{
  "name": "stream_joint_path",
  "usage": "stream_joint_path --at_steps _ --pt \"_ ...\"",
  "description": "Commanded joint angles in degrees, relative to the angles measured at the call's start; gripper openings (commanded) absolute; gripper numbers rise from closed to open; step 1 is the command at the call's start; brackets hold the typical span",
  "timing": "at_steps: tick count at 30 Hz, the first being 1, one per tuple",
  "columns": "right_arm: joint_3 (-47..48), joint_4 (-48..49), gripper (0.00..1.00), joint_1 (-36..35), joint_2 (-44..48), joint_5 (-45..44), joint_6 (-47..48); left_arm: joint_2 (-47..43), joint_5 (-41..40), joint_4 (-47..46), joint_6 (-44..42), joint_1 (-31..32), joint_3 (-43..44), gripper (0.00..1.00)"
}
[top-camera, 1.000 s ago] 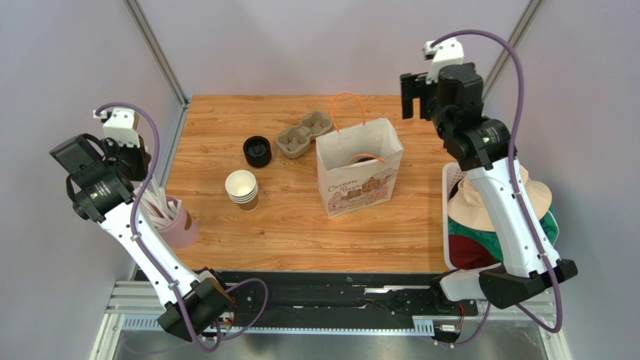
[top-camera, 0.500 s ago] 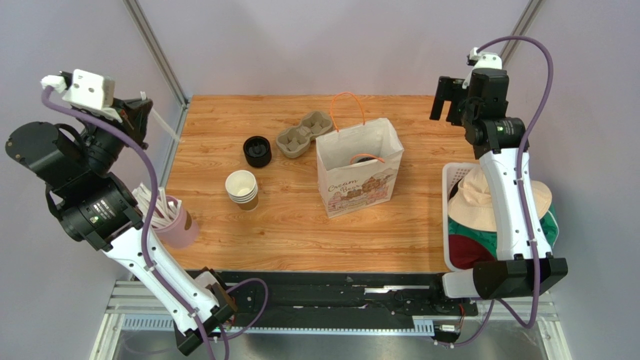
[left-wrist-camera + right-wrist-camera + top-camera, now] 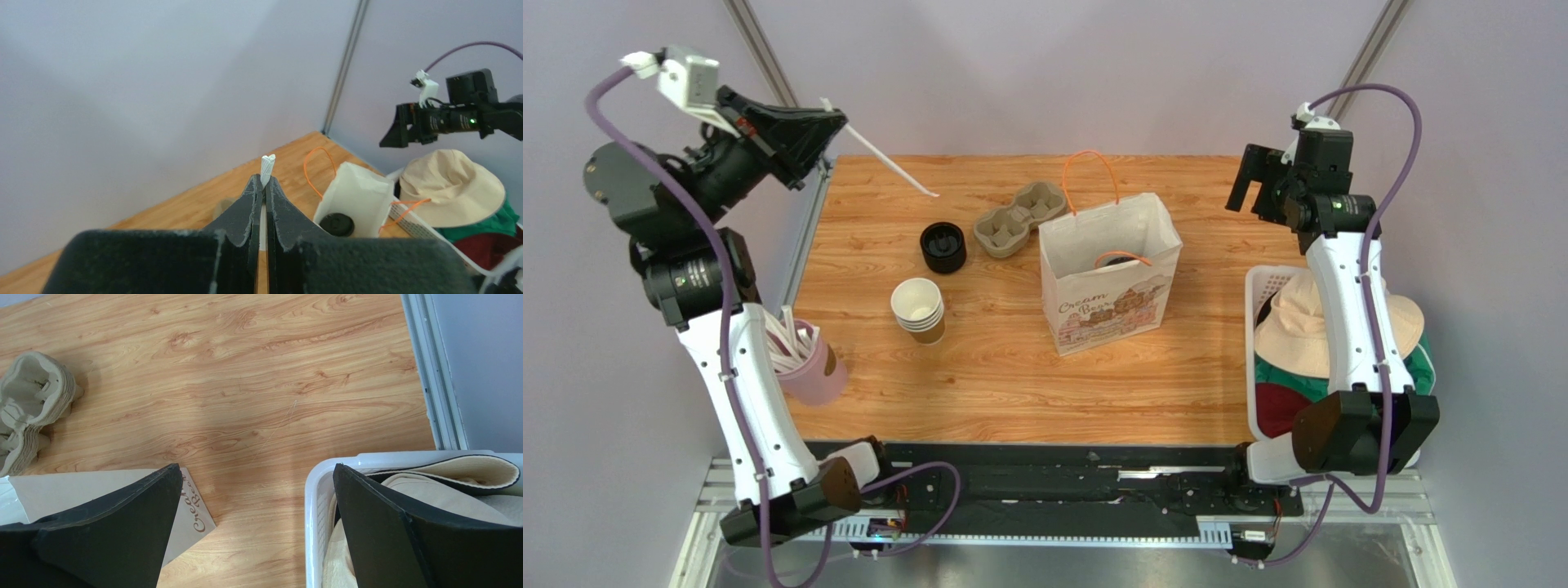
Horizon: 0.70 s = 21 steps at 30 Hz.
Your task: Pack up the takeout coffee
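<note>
The takeout coffee (image 3: pixel 1117 260) stands inside the white paper bag (image 3: pixel 1106 288). Only its black lid (image 3: pixel 337 225) shows; the cup body is hidden. My left gripper (image 3: pixel 836 123) is raised high over the table's back left corner and is shut on a thin white wrapped straw (image 3: pixel 885 153). The straw's end (image 3: pixel 267 165) pokes out past the closed tips of the left gripper (image 3: pixel 264 184). My right gripper (image 3: pixel 1257 196) hangs open and empty over the back right of the table. In the right wrist view, the right gripper (image 3: pixel 256 471) has the bag (image 3: pixel 193 508) on one side and a basket on the other.
A stack of lidless brown cups (image 3: pixel 918 306), a stack of black lids (image 3: pixel 944 245) and a pulp cup carrier (image 3: pixel 1020 221) sit left of the bag. A pink holder with straws (image 3: pixel 808 361) stands at the left edge. A white basket (image 3: pixel 319 478) with a beige hat (image 3: pixel 1326 325) sits at the right.
My left arm rose from the pink holder with a straw and swung it up over the back left corner. My right arm drew back toward the right edge, still open.
</note>
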State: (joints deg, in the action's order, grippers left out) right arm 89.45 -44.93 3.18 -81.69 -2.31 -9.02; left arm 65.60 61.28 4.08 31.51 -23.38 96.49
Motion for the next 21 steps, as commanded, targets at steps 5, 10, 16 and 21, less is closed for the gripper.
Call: stream_joint_path --at_steps 5,10,16,21 --pt "-0.68 1.6 0.99 -0.45 0.4 7.67 3.47 4.43 -12.84 15.78 -20.33 21.07 5.28 0.01" --pt "-0.68 -1.13 0.99 -0.98 -0.05 9.07 5.94 7.43 -16.27 18.07 -24.38 32.31 7.31 0.01" --pt "-3.05 -0.16 0.99 -2.04 2.76 9.25 7.43 11.12 -17.86 16.23 -24.65 39.27 6.61 0.01" --pt "-3.66 0.1 0.99 -2.48 3.38 9.07 7.43 15.07 -17.42 15.09 -23.51 42.27 7.57 0.0"
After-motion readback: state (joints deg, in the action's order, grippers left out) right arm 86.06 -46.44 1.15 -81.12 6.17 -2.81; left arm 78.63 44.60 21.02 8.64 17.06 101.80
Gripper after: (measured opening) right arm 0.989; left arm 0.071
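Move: The bag stands about 32 cm to the right of the straw-holding left hand, 3 cm farther out, its middle some 44 cm below. From this hand the cup carrier is 17 cm right and 16 ahead, and the black lids 4 cm right and 11 ahead, both about 53 below. From the open right hand, the bag is roughly 21 cm left, 8 back and 16 below; the hat basket is 12 right, 19 back, 24 down. The straw, still pinched in the nearly shut left fingers, is carried high to the right towards the bag, about 17 cm, sinking some 7 cm on the way, while the wrist swings clockwise by about 20 degrees. The open right hand eases some 4 cm left and a little down towards the bag, turning counter-clockwise, without touching it. ##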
